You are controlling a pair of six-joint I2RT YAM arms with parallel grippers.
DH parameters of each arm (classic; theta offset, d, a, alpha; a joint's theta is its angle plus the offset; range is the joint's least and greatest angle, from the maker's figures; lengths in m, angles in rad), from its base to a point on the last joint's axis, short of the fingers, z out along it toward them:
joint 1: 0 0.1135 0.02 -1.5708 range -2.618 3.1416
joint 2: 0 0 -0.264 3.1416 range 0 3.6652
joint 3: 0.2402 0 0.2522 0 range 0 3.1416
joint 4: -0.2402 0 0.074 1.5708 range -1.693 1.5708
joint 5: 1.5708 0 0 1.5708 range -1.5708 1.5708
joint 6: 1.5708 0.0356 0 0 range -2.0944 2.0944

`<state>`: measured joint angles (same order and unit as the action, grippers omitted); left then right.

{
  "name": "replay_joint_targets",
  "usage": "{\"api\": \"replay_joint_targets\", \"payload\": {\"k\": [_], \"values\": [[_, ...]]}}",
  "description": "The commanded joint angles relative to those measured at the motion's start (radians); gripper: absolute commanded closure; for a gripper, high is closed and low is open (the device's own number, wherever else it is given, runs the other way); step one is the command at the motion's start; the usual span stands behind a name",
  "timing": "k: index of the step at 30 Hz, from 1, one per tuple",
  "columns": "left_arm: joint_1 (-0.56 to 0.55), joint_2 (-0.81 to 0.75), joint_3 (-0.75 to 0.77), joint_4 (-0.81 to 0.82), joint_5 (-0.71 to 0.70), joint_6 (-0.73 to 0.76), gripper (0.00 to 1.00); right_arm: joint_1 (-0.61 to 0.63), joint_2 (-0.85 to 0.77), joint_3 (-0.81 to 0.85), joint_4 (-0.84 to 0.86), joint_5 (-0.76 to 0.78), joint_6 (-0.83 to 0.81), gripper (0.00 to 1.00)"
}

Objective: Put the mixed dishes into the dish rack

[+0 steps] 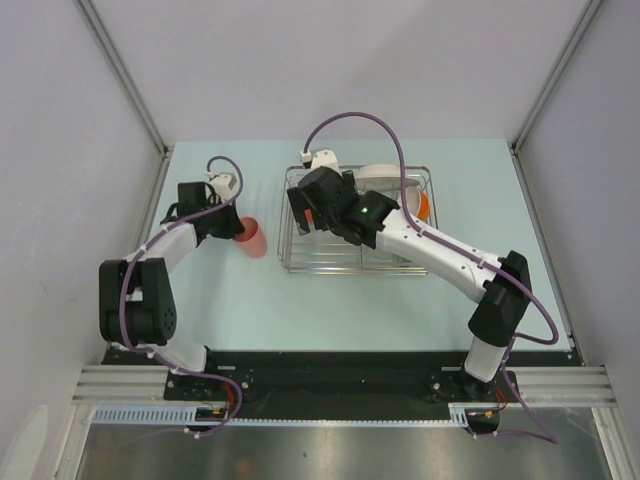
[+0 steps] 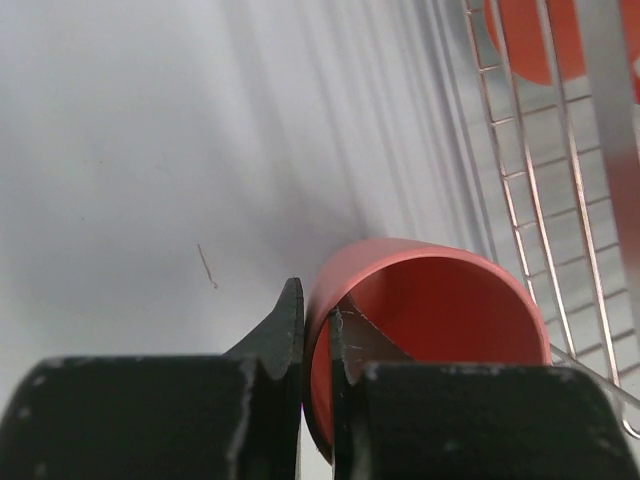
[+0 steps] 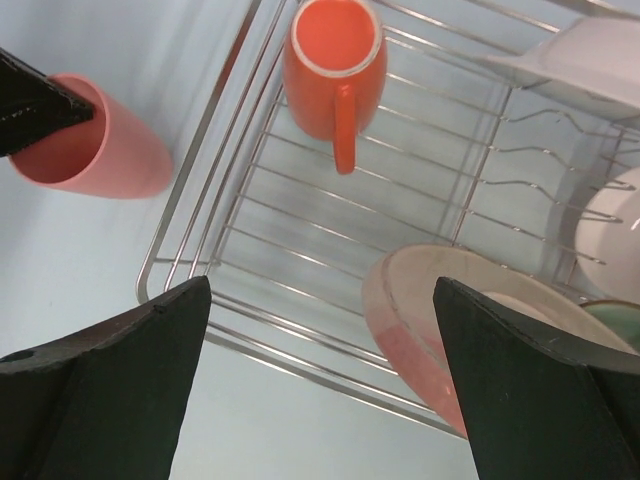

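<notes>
A salmon-orange cup (image 1: 253, 239) is tilted, mouth up, just left of the dish rack (image 1: 330, 268). My left gripper (image 1: 228, 227) is shut on its rim. In the left wrist view one finger is inside the cup (image 2: 430, 310) and the other outside it. My right gripper (image 3: 320, 380) hangs open over the rack's (image 3: 250, 200) left end with nothing between its fingers. In the rack lie an orange cup with a handle (image 3: 335, 60), a cream-and-pink plate (image 3: 450, 320), a white plate (image 3: 590, 60), a white bowl (image 3: 615, 230) and a pale green bowl (image 3: 618, 318).
The right arm (image 1: 440, 255) stretches across the rack from the near right. The rack's wire wall (image 2: 520, 190) stands close to the right of the held cup. Walls enclose the table on the left, right and far sides.
</notes>
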<state>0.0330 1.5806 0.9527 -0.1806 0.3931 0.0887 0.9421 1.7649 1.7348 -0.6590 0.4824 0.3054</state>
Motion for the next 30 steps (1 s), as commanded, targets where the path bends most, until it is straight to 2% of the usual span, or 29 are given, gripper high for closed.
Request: {"api": "replay_joint_targets", "payload": {"k": [1,5,10,13,15,16,18,19,21,22,23,24,30], "values": [[0.004,-0.173,0.031,-0.058,0.087,0.005,1.0,-0.022,-0.079,-0.03,0.05,-0.082,0.081,0.0],[0.031,-0.367,0.07,-0.15,0.234,-0.023,1.0,-0.054,-0.201,-0.173,0.186,-0.297,0.136,0.0],[0.119,-0.569,0.104,-0.275,0.509,-0.108,1.0,-0.077,-0.285,-0.282,0.367,-0.549,0.213,0.0],[0.133,-0.576,0.123,-0.388,0.653,-0.092,1.0,-0.085,-0.289,-0.29,0.449,-0.666,0.271,0.0],[0.139,-0.577,0.095,-0.384,0.716,-0.115,1.0,-0.095,-0.304,-0.328,0.56,-0.776,0.31,0.0],[0.143,-0.577,0.077,-0.319,0.78,-0.144,1.0,-0.098,-0.306,-0.351,0.609,-0.854,0.361,0.0],[0.151,-0.579,0.008,-0.2,0.863,-0.304,1.0,-0.111,-0.306,-0.406,0.767,-0.927,0.429,0.0],[0.151,-0.579,-0.038,-0.037,0.959,-0.458,1.0,-0.111,-0.305,-0.418,0.807,-0.983,0.49,0.0],[0.151,-0.593,-0.083,0.167,1.019,-0.626,1.0,-0.12,-0.295,-0.454,0.919,-1.028,0.546,0.0],[0.153,-0.602,-0.101,0.375,1.056,-0.702,1.0,-0.121,-0.297,-0.465,0.952,-1.065,0.576,0.0],[0.156,-0.608,-0.12,0.444,1.069,-0.815,1.0,-0.121,-0.298,-0.478,1.017,-1.077,0.616,0.0],[0.156,-0.616,-0.12,0.513,1.079,-0.848,1.0,-0.121,-0.3,-0.494,1.032,-1.085,0.629,0.0],[0.154,-0.614,-0.08,0.518,1.107,-0.853,1.0,-0.105,-0.303,-0.527,1.018,-1.082,0.592,0.0]]}}
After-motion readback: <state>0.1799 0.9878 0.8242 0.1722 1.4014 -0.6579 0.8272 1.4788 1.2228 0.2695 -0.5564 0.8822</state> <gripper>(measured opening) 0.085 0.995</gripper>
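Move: The left fingers already pinch the rim of the upright pink cup, whose middle is about 4 cm to their right and 4 cm lower. The open right gripper it is taken to is some 27 cm right, 5 cm back and 16 cm higher. From the right hand, the cup lies about 23 cm left, 4 cm ahead and 20 cm below; the orange mug in the rack is 9 cm ahead and 6 cm left, the pink plate 1 cm ahead and 6 cm right, both well below. Up fast by some 24 cm, then back about 16 cm and a little right, the left hand carries the pink cup by its rim, rolling and turning clockwise until its fingers point right, level. Meanwhile the right hand draws back about 12 cm, rises and swings left over the rack's near-left part, rolling some 60 degrees and turning counter-clockwise so its wide-open fingers face the cup's base, not yet closing. ##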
